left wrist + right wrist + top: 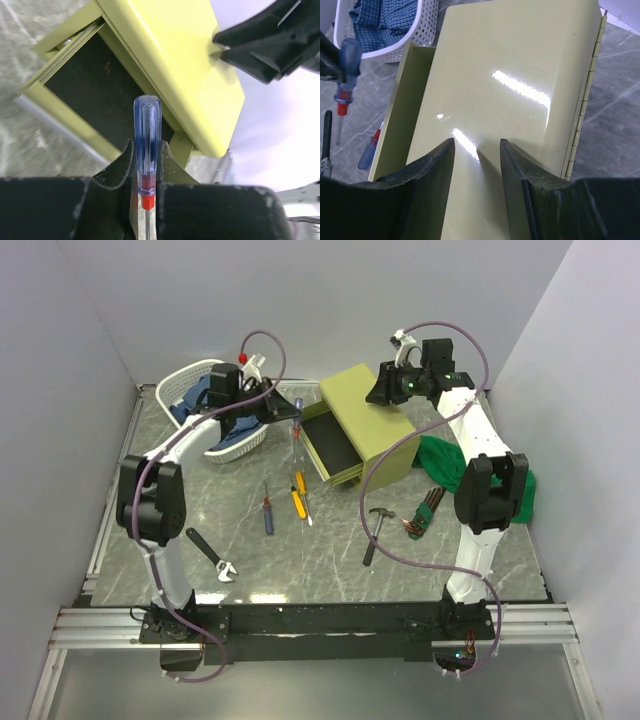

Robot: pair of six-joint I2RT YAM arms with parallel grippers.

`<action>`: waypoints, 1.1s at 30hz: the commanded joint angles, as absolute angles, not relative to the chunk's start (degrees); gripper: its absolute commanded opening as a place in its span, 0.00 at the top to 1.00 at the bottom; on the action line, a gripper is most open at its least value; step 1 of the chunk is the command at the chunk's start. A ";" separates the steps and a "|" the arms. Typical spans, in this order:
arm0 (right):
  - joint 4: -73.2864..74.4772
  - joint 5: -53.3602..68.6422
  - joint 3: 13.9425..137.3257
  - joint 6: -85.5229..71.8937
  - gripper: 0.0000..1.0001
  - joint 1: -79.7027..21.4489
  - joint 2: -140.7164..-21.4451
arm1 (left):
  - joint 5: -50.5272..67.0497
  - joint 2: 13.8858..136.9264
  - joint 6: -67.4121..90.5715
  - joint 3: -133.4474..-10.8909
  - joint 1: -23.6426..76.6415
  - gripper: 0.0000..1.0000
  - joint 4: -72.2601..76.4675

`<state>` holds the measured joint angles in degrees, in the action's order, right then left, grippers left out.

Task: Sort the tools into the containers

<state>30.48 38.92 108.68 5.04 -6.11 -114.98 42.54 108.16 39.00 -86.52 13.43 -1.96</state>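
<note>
My left gripper (pixel 289 411) (pixel 146 144) is shut on a blue screwdriver (pixel 147 129) with a clear blue handle and red collar. It holds the screwdriver just left of the open drawer (pixel 95 92) of the olive-green chest (pixel 375 420). The same screwdriver shows in the top view (pixel 296 420) and the right wrist view (pixel 347 62). My right gripper (pixel 383 392) (pixel 477 143) is open and empty just over the chest's lid (pixel 510 85). On the table lie a yellow screwdriver (pixel 299 496), another blue screwdriver (pixel 267 515), a hammer (pixel 377 532), a hex key set (pixel 424 512) and a black wrench (pixel 213 556). No pliers show.
The white lattice basket (pixel 186 380) stands at the back left with a blue cloth (pixel 232 436) in it; it also shows in the right wrist view (pixel 426 20). A green cloth (pixel 442 459) lies right of the chest. Grey walls close in the table.
</note>
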 commanded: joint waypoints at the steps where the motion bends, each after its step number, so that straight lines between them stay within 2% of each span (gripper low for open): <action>1: 40.61 30.23 104.33 7.29 0.50 -4.40 -116.63 | 47.73 111.88 49.64 -90.17 14.06 0.99 7.64; 11: 41.04 30.41 101.52 8.08 0.50 -4.22 -115.14 | 49.57 118.74 62.84 -91.76 16.26 0.99 21.10; 16: 40.78 30.41 101.60 7.82 0.50 -4.13 -115.14 | 46.85 119.18 62.14 -92.90 16.87 0.55 15.39; 18: 40.69 30.41 102.04 7.47 0.50 -4.13 -115.22 | 45.18 118.31 61.18 -92.38 16.44 0.45 13.81; 21: 40.69 30.41 102.39 7.38 0.50 -4.22 -115.40 | 42.98 115.76 59.60 -91.32 15.21 0.36 10.65; 24: 40.69 30.32 102.30 7.47 0.50 -4.22 -115.58 | 43.94 113.30 59.50 -89.57 13.36 0.33 10.98; 29: 40.61 30.23 102.22 7.56 0.50 -4.13 -115.66 | 46.49 106.71 57.40 -84.48 9.68 0.35 11.69; 33: 40.69 30.32 102.30 7.65 0.49 -4.22 -115.93 | 43.26 101.88 41.96 -83.59 8.79 0.36 -5.39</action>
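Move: I still have a blue screwdriver pinched in my left hand, shaft down. The open drawer it is going to has its middle about 8 cm to the right, 3 cm back and 10 cm below. The cabinet body lies some 16 cm to the right and 1 cm ahead; the yellow screwdrivers lie on the table about 12 cm back, level sideways. From my right hand the drawer is roughly 10 cm left and 6 cm back. I carry the screwdriver about 5 cm right with my left hand, slightly forward and down, over the open drawer, rolling the wrist nearly 20 degrees so the shaft's tip swings back and right. There I open my fingers wide and let go, then draw the empty hand some 7 cm back left and a little up, away from the drawer. ##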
